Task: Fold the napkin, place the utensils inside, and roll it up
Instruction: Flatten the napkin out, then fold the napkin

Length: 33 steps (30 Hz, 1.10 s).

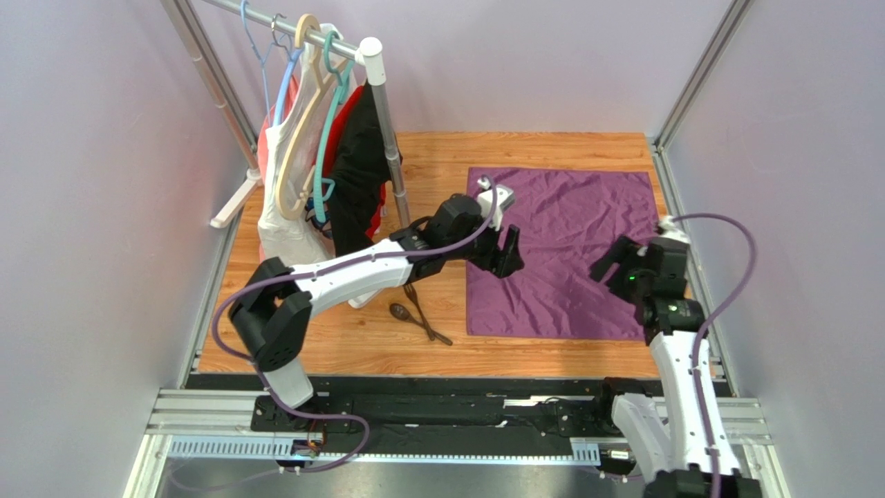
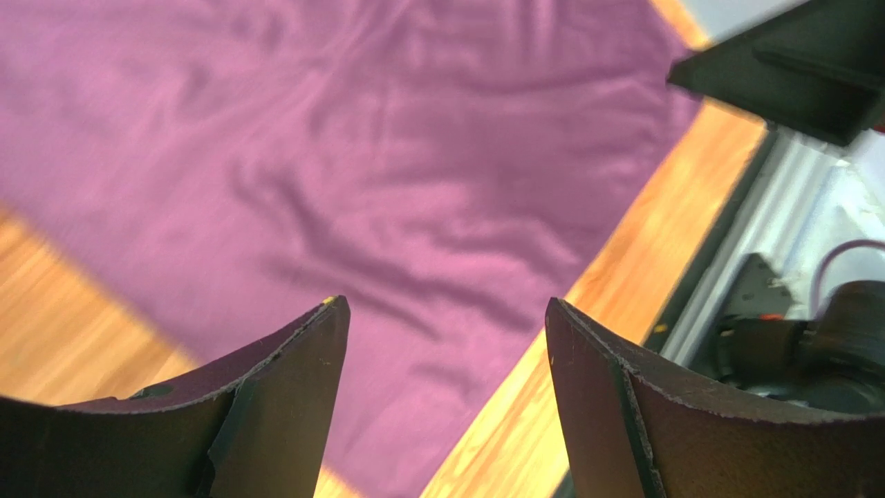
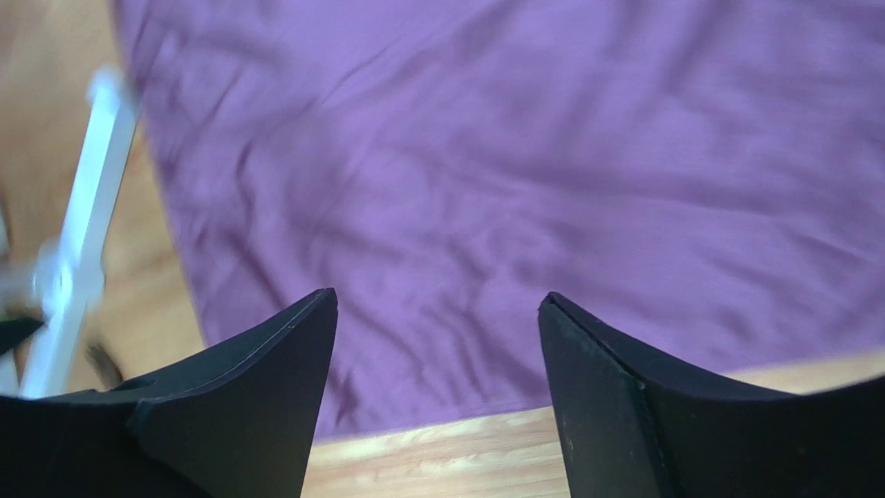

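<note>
The purple napkin (image 1: 566,249) lies spread flat and wrinkled on the wooden table, right of centre. It fills most of the left wrist view (image 2: 395,176) and the right wrist view (image 3: 519,187). My left gripper (image 1: 509,252) hovers over its left edge, open, nothing between the fingers (image 2: 445,311). My right gripper (image 1: 613,265) hangs above the napkin's right part near its front edge, also open and empty (image 3: 438,301). The wooden fork and spoon (image 1: 419,312) lie crossed on the bare table left of the napkin, under the left arm.
A clothes rack (image 1: 312,135) with white, red and black garments on hangers stands at the back left; its white foot (image 3: 78,239) shows in the right wrist view. Metal frame rails (image 1: 686,239) border the table's right side.
</note>
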{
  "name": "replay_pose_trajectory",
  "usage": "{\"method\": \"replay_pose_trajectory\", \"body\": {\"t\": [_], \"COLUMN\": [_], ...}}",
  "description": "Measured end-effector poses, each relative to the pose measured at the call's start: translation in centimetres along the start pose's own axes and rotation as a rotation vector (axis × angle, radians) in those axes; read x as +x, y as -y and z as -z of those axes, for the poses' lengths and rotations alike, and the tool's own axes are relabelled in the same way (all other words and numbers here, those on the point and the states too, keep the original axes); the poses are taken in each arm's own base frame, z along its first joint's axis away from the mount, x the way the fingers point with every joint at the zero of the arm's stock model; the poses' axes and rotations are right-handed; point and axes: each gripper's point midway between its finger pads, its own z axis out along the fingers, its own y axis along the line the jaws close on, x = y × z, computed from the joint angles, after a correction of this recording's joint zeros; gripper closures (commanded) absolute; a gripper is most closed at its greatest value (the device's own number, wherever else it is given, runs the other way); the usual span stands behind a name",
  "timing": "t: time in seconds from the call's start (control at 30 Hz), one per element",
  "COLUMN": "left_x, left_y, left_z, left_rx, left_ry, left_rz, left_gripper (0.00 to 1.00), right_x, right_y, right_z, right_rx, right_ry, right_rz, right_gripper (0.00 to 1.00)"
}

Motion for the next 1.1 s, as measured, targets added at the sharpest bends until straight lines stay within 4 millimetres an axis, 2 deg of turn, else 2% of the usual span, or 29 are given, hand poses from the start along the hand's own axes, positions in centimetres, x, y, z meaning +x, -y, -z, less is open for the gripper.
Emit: {"method": "replay_pose_trajectory", "body": {"t": [0.07,0.17,0.27,0.33,0.4,0.57,0.67,0.83,1.1], "left_x": [1.9,6.1,9.8,11.1,10.9,8.6,9.3,13.0,12.8], "left_y": [-1.4,-3.5,-4.8,-4.9,-4.8,-4.7,-6.4,-8.6,-9.4], "left_z": [1.5,3.7,6.4,8.5,10.4,15.4,17.9,19.0,19.6], "left_rx": [-0.047,-0.114,-0.170,-0.196,-0.217,-0.271,-0.324,-0.395,-0.424], "left_ry": [-0.019,-0.094,-0.168,-0.205,-0.203,-0.100,-0.062,-0.142,-0.136], "left_rz": [0.013,0.041,0.062,0.066,0.064,0.052,0.075,0.122,0.143], "left_gripper": [0.23,0.25,0.28,0.28,0.28,0.28,0.28,0.27,0.26], "right_x": [2.5,7.2,10.8,13.2,15.2,18.7,21.3,24.4,27.2], "right_y": [-3.8,-8.3,-10.6,-11.4,-11.7,-12.5,-13.2,-14.5,-17.9], "right_z": [0.1,0.9,1.6,1.9,1.9,0.7,0.5,0.2,0.8], "right_rx": [-0.123,-0.269,-0.337,-0.371,-0.401,-0.421,-0.445,-0.474,-0.544], "right_ry": [-0.049,-0.136,-0.183,-0.202,-0.222,-0.268,-0.291,-0.315,-0.276], "right_rz": [0.127,0.314,0.459,0.541,0.589,0.680,0.776,0.884,1.031], "right_gripper": [0.29,0.32,0.38,0.39,0.40,0.41,0.42,0.46,0.49]}}
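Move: The napkin's near-left corner lies about 28 cm to the left of my right hand and 6 cm back, some 14 cm below. From my left hand, the fork is roughly 19 cm left and 6 cm back, the spoon 18 cm left and 9 cm back, and that napkin corner 9 cm left and 11 cm back. The rack foot is 20 cm left and 2 cm ahead; all are about 17 cm lower. I sweep my right hand nearly 30 cm left along the napkin's near side, sinking about 11 cm and drawing back a little, down to its near-left corner; it swings some 65 degrees counter-clockwise and the fingers partly close. Meanwhile I carry my open left hand about 23 cm left and 8 cm back, dipping, rising and dipping again, off the napkin towards the fork and spoon. ##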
